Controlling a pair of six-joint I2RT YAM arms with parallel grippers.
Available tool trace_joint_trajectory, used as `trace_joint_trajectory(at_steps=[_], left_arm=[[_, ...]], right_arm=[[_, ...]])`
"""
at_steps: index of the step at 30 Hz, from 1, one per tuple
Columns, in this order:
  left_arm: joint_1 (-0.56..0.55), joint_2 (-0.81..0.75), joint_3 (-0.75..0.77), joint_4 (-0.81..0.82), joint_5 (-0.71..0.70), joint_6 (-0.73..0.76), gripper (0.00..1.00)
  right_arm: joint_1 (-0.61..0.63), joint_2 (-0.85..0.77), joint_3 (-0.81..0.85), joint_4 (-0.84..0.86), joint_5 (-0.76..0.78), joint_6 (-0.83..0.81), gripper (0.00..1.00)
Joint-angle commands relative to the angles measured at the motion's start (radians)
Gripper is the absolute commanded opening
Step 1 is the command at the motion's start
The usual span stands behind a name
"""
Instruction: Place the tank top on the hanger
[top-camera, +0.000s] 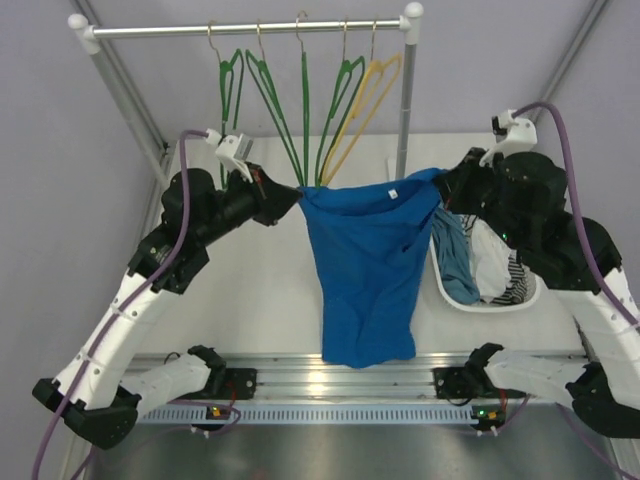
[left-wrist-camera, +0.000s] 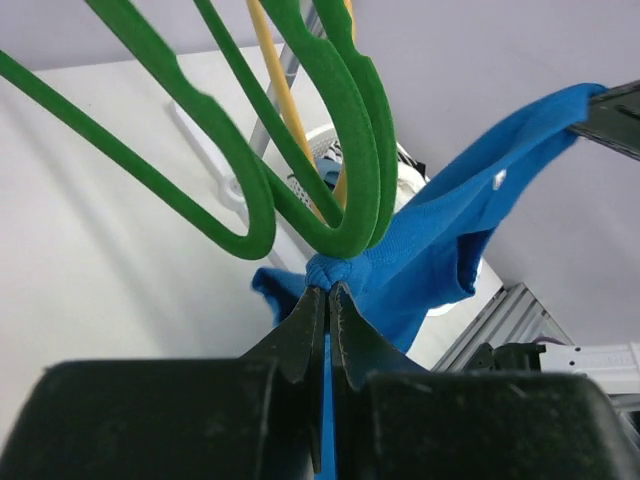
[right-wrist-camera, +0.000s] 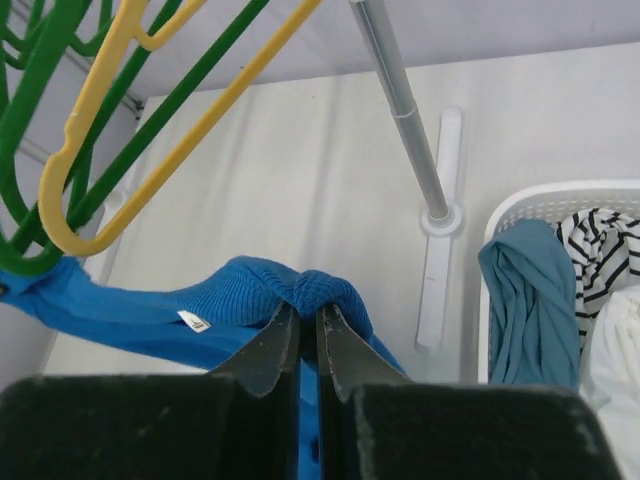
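The royal-blue tank top (top-camera: 365, 270) hangs spread between my two grippers, its hem drooping toward the table's front edge. My left gripper (top-camera: 298, 190) is shut on the top's left upper corner (left-wrist-camera: 340, 268), just below the lower ends of the green hangers (left-wrist-camera: 350, 150). My right gripper (top-camera: 440, 185) is shut on a bunched fold at the right upper corner (right-wrist-camera: 330, 290). Several green hangers (top-camera: 305, 110) dangle by brass hooks from the rail, their bottoms right behind the tank top's upper edge. The top's white label (right-wrist-camera: 190, 320) faces the right wrist camera.
A yellow-orange hanger (top-camera: 365, 100) hangs among the green ones on the metal rail (top-camera: 250, 30). The rail's right post (top-camera: 405, 100) stands close behind the right gripper. A white basket (top-camera: 487, 300) at the right holds a grey-blue garment (top-camera: 455, 250) and a striped cloth (top-camera: 515, 275).
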Motion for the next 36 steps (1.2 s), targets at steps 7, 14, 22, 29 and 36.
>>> trace_joint_trajectory(at_steps=[7, 14, 22, 29, 36], left_arm=[[0.002, -0.038, -0.035, -0.109, -0.038, 0.008, 0.0], [0.002, -0.142, -0.364, -0.013, -0.02, -0.098, 0.0], [0.002, -0.113, -0.694, 0.185, -0.021, -0.212, 0.0], [0.002, -0.01, -0.754, 0.253, -0.027, -0.233, 0.01], [0.002, -0.068, -0.722, 0.143, -0.113, -0.221, 0.38]], right_arm=[[-0.108, 0.009, -0.181, 0.038, -0.337, -0.083, 0.0], [-0.107, -0.126, -0.627, 0.211, -0.48, 0.047, 0.0], [-0.107, -0.05, -0.942, 0.417, -0.567, 0.11, 0.0], [-0.107, 0.081, -0.982, 0.558, -0.59, 0.112, 0.14], [-0.107, 0.067, -0.93, 0.474, -0.514, 0.086, 0.43]])
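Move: Both hands hold the tank top raised by its upper corners. The left hand's goal, the table spot, is about 31 cm below, 4 cm back and 3 cm left; green hanger ends are about 4 cm ahead, 1 cm right and 4 cm above it. The right hand's table spot is some 36 cm below, 5 cm back and 5 cm left; the basket is about 8 cm ahead, 21 cm right and 31 cm below. Down go both hands together, the left about 30 cm and the right some 35 cm, easing back and to the left away from the hangers while their fingers tip steeply towards the table. The right also turns counter-clockwise. Both keep the tank top's corners pinched until they are low, then open about a third to let go. ##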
